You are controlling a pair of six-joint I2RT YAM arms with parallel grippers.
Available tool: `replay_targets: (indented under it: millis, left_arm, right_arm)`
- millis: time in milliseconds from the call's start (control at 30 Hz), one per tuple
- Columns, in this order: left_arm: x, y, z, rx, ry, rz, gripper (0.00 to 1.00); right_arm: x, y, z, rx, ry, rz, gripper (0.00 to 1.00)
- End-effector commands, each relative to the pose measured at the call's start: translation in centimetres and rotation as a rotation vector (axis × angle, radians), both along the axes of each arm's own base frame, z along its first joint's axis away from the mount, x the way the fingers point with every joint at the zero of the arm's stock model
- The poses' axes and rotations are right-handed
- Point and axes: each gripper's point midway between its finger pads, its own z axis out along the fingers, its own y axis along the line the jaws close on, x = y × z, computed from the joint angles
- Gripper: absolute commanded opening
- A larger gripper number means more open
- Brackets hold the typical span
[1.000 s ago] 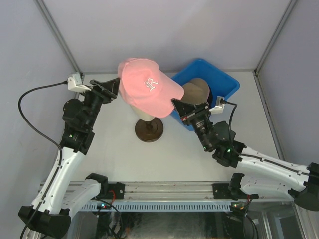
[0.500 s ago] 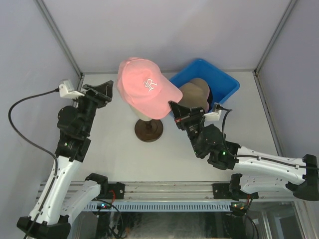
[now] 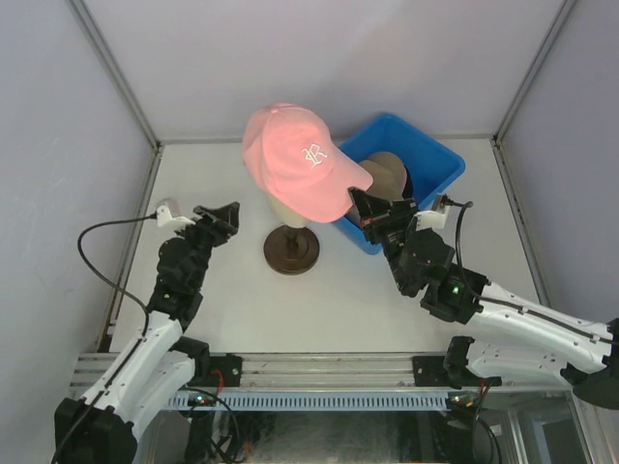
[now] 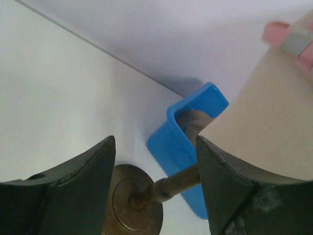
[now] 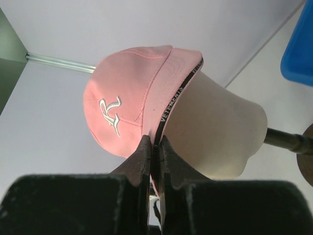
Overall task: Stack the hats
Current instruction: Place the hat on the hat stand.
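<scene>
A pink cap (image 3: 300, 159) with a white logo sits on the beige mannequin head (image 3: 293, 209), its brim pointing right toward the bin. My right gripper (image 3: 360, 205) is shut on the brim's edge; in the right wrist view the pink cap (image 5: 129, 105) has its rim pinched between the closed fingers (image 5: 145, 152). A tan hat (image 3: 385, 174) lies in the blue bin (image 3: 437, 159), with a black hat partly hidden behind it. My left gripper (image 3: 224, 217) stands open to the left of the stand, holding nothing; its view shows the stand's stem (image 4: 176, 183) between the jaws.
The mannequin head rests on a round brown base (image 3: 291, 250) at the table's middle. The blue bin (image 4: 188, 142) stands just right of it. Grey walls and metal frame posts close in the back and both sides.
My left arm has pulled back from the cap toward the near side and lowered, its jaws widening. The right gripper, still shut on the brim, has shifted the pink cap slightly right.
</scene>
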Motion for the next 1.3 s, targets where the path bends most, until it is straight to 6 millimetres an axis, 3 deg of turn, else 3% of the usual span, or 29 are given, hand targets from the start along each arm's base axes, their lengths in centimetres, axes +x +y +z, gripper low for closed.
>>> replay_targets:
  millis: [0,333,533,800,1067,1267]
  left_arm:
    - [-0.4,-2.0,0.9,-0.039,-0.159,-0.098,0.71]
    - [-1.2,-8.7,-3.8,0.100,-0.155,-0.256,0.73]
    - [-1.5,-10.4,-5.7,0.144,-0.158,-0.304,0.73]
    - [-1.3,-11.8,-7.8,0.254,-0.127,-0.313,0.73]
    - [0.8,-12.7,-8.6,0.321,-0.096,-0.265,0.74]
    - [2.2,-14.2,-7.7,0.329,-0.152,-0.274,0.74]
  right_arm:
    - [1.4,-1.2,-0.4,-0.060,0.012,-0.010,0.00]
    - [3.1,-1.2,0.2,-0.105,-0.017,0.107,0.00]
    - [2.4,-0.3,1.0,-0.133,-0.045,0.187,0.00]
    - [2.4,-0.8,2.2,-0.132,-0.068,0.264,0.00]
    - [2.4,-1.3,2.8,-0.115,-0.063,0.336,0.00]
    - [2.5,-0.6,2.6,-0.099,-0.046,0.393,0.00]
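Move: The stand's post, which the left hand goes for, is some 8 cm ahead, 14 cm to its right and 16 cm below; the head sits above that post, about 7 cm higher than the left hand. The right hand already pinches the pink hat's brim; the hat's middle lies roughly 7 cm ahead and 11 cm left, nearly level, over the head. The blue bin is about 27 cm ahead, 14 cm right and 33 cm below the right hand. Down and to its right, roughly 13 cm each way, the open left hand swings in under the head towards the stand's post, yawing clockwise and rolling its left side up by some 20 degrees each. The right hand keeps the brim pinched, easing forward about 3 cm and a little up and right while turning counter-clockwise. ##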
